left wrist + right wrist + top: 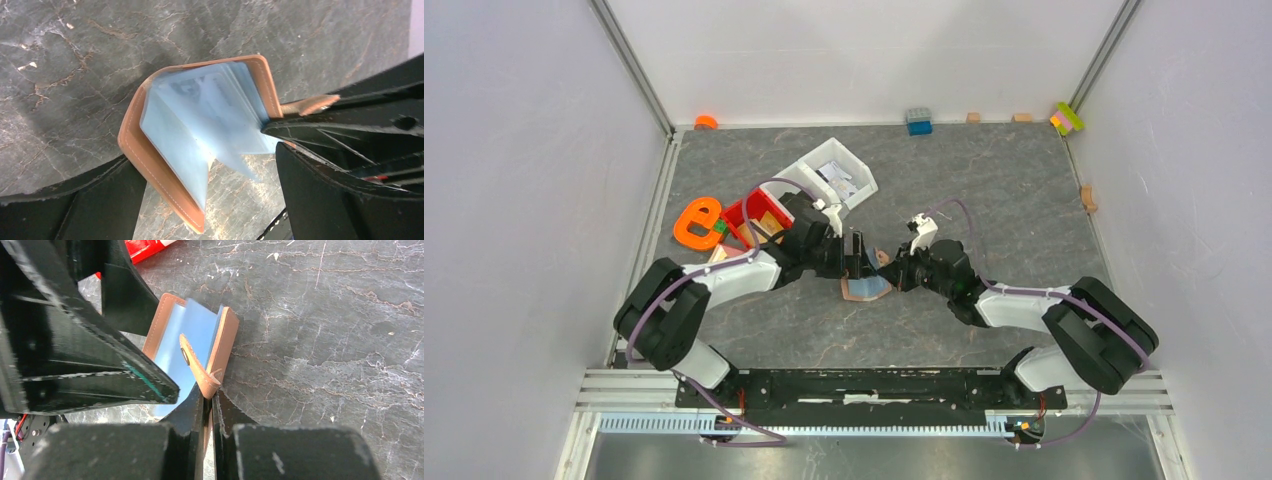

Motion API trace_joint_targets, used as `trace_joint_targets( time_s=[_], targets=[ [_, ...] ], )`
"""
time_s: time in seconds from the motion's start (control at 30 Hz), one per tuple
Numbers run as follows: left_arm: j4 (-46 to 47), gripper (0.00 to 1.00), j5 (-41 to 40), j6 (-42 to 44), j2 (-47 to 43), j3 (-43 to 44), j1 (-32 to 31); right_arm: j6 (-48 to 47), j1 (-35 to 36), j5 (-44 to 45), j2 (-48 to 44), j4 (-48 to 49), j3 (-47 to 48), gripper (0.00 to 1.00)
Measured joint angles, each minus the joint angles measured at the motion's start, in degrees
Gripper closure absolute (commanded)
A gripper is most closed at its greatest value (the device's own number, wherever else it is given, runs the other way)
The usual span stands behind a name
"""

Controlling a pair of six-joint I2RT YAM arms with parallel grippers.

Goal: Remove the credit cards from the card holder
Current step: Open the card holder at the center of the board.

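The tan-brown card holder [150,165] stands half open on the dark table, its inside upward. Inside it show pale blue-grey leaves, one with faint print, which looks like a credit card [215,102]; I cannot tell cards from sleeves. My left gripper [210,205] is open wide, one finger on each side of the holder's lower edge, with nothing pinched. My right gripper [209,399] is shut on the holder's right cover, just below the curled closing tab [197,367]. From above, the holder [865,287] sits between the two grippers at mid-table.
A red bin [759,215] and a white bin [834,175] holding packets stand just behind my left arm. An orange shape [696,222] lies at the left. Small blocks [918,121] line the back wall.
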Motion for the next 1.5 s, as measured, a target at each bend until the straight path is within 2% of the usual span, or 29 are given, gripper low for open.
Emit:
trace_joint_targets(
  time_s=[0.13, 0.3, 0.53, 0.67, 0.77, 1.0, 1.07, 1.13, 1.2, 1.23, 1.3, 1.5],
  targets=[
    [1.9, 0.01, 0.2, 0.0, -2.0, -1.1, 0.0, 0.1, -0.1, -0.1, -0.1, 0.4, -0.5, 1.00],
    [1.6, 0.11, 0.4, 0.0, -0.8, -0.7, 0.0, 0.1, -0.2, -0.3, -0.1, 0.5, -0.5, 1.00],
    [-0.6, 0.08, 0.0, 0.0, 4.1, 1.7, 0.0, 0.3, -0.3, -1.6, -0.1, 1.3, -0.9, 1.00],
    [-1.3, 0.10, 0.0, 0.0, 5.2, 2.6, 0.0, 0.5, -0.9, -2.2, 0.8, 1.9, -0.9, 1.00],
    [-1.7, 0.18, 0.0, 0.0, 6.3, 3.5, 0.0, 0.5, -1.1, -2.1, 1.2, 2.1, -0.9, 1.00],
    [-6.0, 0.51, -0.9, 0.1, 9.6, 7.1, 0.2, 0.5, -1.4, -1.5, 1.6, 1.7, -0.9, 0.99],
    [-6.5, 0.57, -1.5, 0.1, 9.9, 7.3, 0.3, 0.5, -1.3, -1.7, 1.4, 1.8, -0.9, 0.99],
    [-6.7, 0.65, -2.0, 0.2, 10.3, 7.4, 0.3, 0.6, -1.2, -2.1, 1.3, 2.0, -0.9, 0.98],
    [-7.1, 0.73, -2.2, 0.2, 10.5, 7.5, 0.3, 0.6, -1.0, -2.3, 1.3, 2.3, -0.9, 0.92],
    [-7.2, 0.75, -2.1, 0.2, 10.7, 7.6, 0.3, 0.7, -1.0, -2.4, 1.3, 2.4, -0.9, 0.87],
    [-7.3, 0.76, -2.2, 0.2, 11.1, 7.8, 0.3, 0.7, -1.0, -2.8, 1.3, 2.6, -0.9, 0.86],
    [-7.5, 0.77, -2.1, 0.2, 11.5, 8.2, 0.3, 0.7, -0.9, -3.3, 1.3, 2.7, -0.9, 0.90]
  ],
)
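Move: The card holder, fanned open and half upright, has its middle nearly below the open left fingers, some 2 cm to their right, 1 cm back and 4 cm down. From that hand the white boxes stand about 22 cm farther out and 8 cm to the left, the red box roughly 14 cm out and 23 cm left. The right hand already pinches the holder's strap; the holder's middle lies about 3 cm left of it, 1 cm back and 5 cm below. The left hand, fingers spread wide, first lifts about 1 cm, then sinks some 5 cm onto the left edge of the card holder, easing 1 cm forward while the fingers tip about 10 degrees more steeply down. On the way down its fingers close most of the way to straddle the brown cover's edge, one outside the leather and one in against the clear sleeves, while the right hand, dipping slightly and coming most of the way back, keeps its pinch on the strap. ##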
